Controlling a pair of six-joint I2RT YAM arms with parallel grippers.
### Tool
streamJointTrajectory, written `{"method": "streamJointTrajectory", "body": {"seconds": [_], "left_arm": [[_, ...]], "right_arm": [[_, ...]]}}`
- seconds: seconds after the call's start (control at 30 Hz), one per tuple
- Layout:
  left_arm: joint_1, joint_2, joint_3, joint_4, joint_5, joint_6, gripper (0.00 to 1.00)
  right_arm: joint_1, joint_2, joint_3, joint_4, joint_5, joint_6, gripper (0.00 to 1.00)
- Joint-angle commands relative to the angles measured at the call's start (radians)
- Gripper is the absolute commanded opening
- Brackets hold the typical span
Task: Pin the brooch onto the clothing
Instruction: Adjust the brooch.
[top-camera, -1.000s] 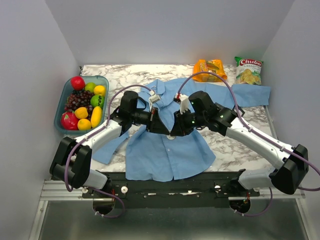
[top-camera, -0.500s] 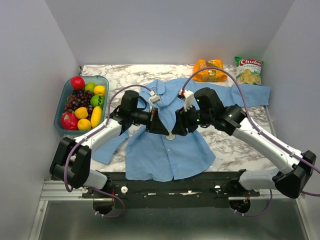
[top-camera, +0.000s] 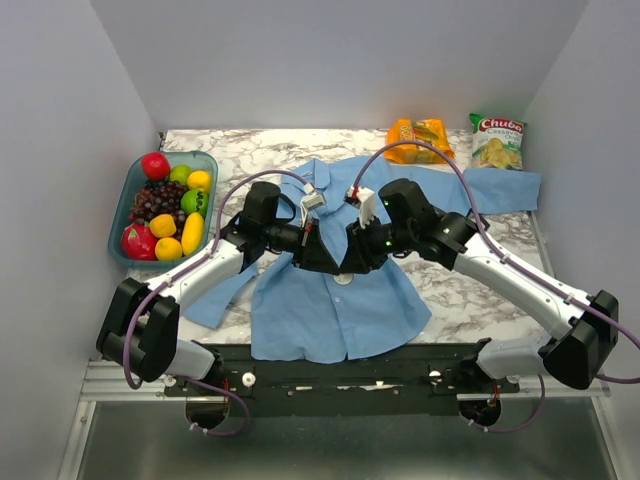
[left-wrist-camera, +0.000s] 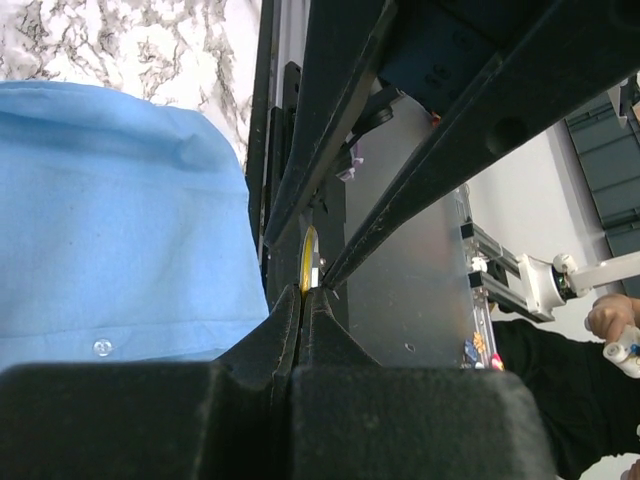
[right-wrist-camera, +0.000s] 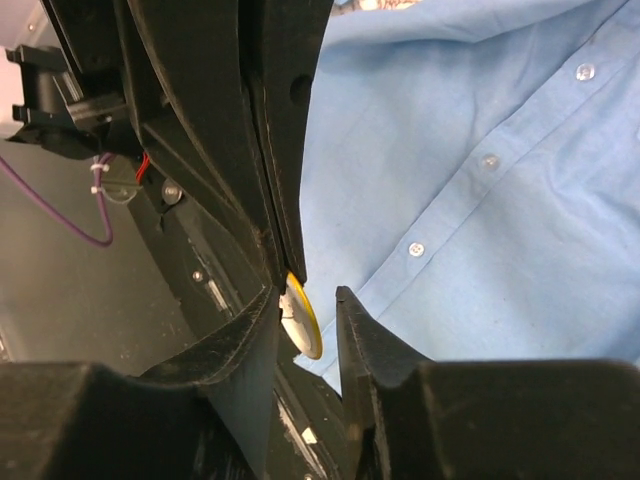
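Observation:
The clothing, a light blue collared shirt (top-camera: 330, 310), lies flat on the marble table with its button row showing (right-wrist-camera: 480, 200). Both grippers meet over its chest. My left gripper (top-camera: 322, 256) is shut, and the brooch (left-wrist-camera: 307, 258) shows edge-on as a thin yellow sliver pinched at its tips (left-wrist-camera: 303, 295). In the right wrist view the brooch (right-wrist-camera: 303, 318) is a small pale disc with a yellow rim. My right gripper (right-wrist-camera: 307, 292) straddles it with jaws apart; a gap stays between the disc and the right-hand finger (right-wrist-camera: 350, 320).
A teal tray of fruit (top-camera: 125, 200) sits at the table's left edge. An orange snack bag (top-camera: 420, 138) and a green chips bag (top-camera: 497, 140) lie at the back right. The shirt's right sleeve (top-camera: 505, 188) stretches towards them. The black mounting rail (top-camera: 340, 360) runs along the near edge.
The right arm drew back to the right half a second ago and has come back in against the left gripper. The left arm has stayed still, holding the brooch.

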Motion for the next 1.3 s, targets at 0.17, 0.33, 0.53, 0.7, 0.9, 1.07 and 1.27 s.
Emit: {"method": "streamJointTrajectory", "body": {"seconds": [0.17, 0.33, 0.53, 0.7, 0.9, 1.07, 1.27], "left_arm": [[-0.005, -0.024, 0.015, 0.0, 0.032, 0.017, 0.0], [-0.006, -0.021, 0.015, -0.001, 0.031, 0.017, 0.0], [0.004, -0.057, 0.029, -0.037, -0.026, 0.069, 0.4], [0.067, -0.185, 0.005, -0.028, -0.242, 0.088, 0.71], [0.089, -0.317, -0.073, 0.058, -0.539, -0.024, 0.77], [0.06, -0.524, -0.297, 0.412, -0.817, -0.237, 0.76], [-0.092, -0.602, -0.44, 0.644, -1.044, -0.348, 0.74]], "right_arm": [[0.002, -0.002, -0.034, 0.024, -0.047, -0.023, 0.26], [0.002, 0.004, -0.033, 0.038, -0.058, -0.017, 0.08], [0.002, 0.001, -0.049, 0.076, -0.028, 0.037, 0.01], [-0.001, -0.003, -0.063, 0.162, 0.009, 0.135, 0.01], [-0.001, -0.017, -0.059, 0.293, 0.015, 0.213, 0.01], [-0.001, -0.071, -0.091, 0.459, 0.092, 0.299, 0.01], [-0.001, -0.101, -0.115, 0.643, 0.152, 0.408, 0.01]]}}
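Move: The round brooch is held edge-on at the left hand's closed fingertips, its middle about 2 cm to the right of that hand and 1 cm back. It sits between the right hand's part-open fingers, about 1 cm to their left and 1 cm back. From either hand, the shirt front's middle lies roughly 10 cm ahead, level sideways and 15 cm below; a shirt button lies some 4 cm ahead, equally low. The right hand stays almost in place while its fingers shut on the round brooch; then the left fingers spring wide open, let it go and draw off about 5 cm each up, forward and left, swinging some 45 degrees counter-clockwise. The right keeps its pinch and lifts the brooch about 7 cm, also forward and left, rolling its fingertips up towards level. ##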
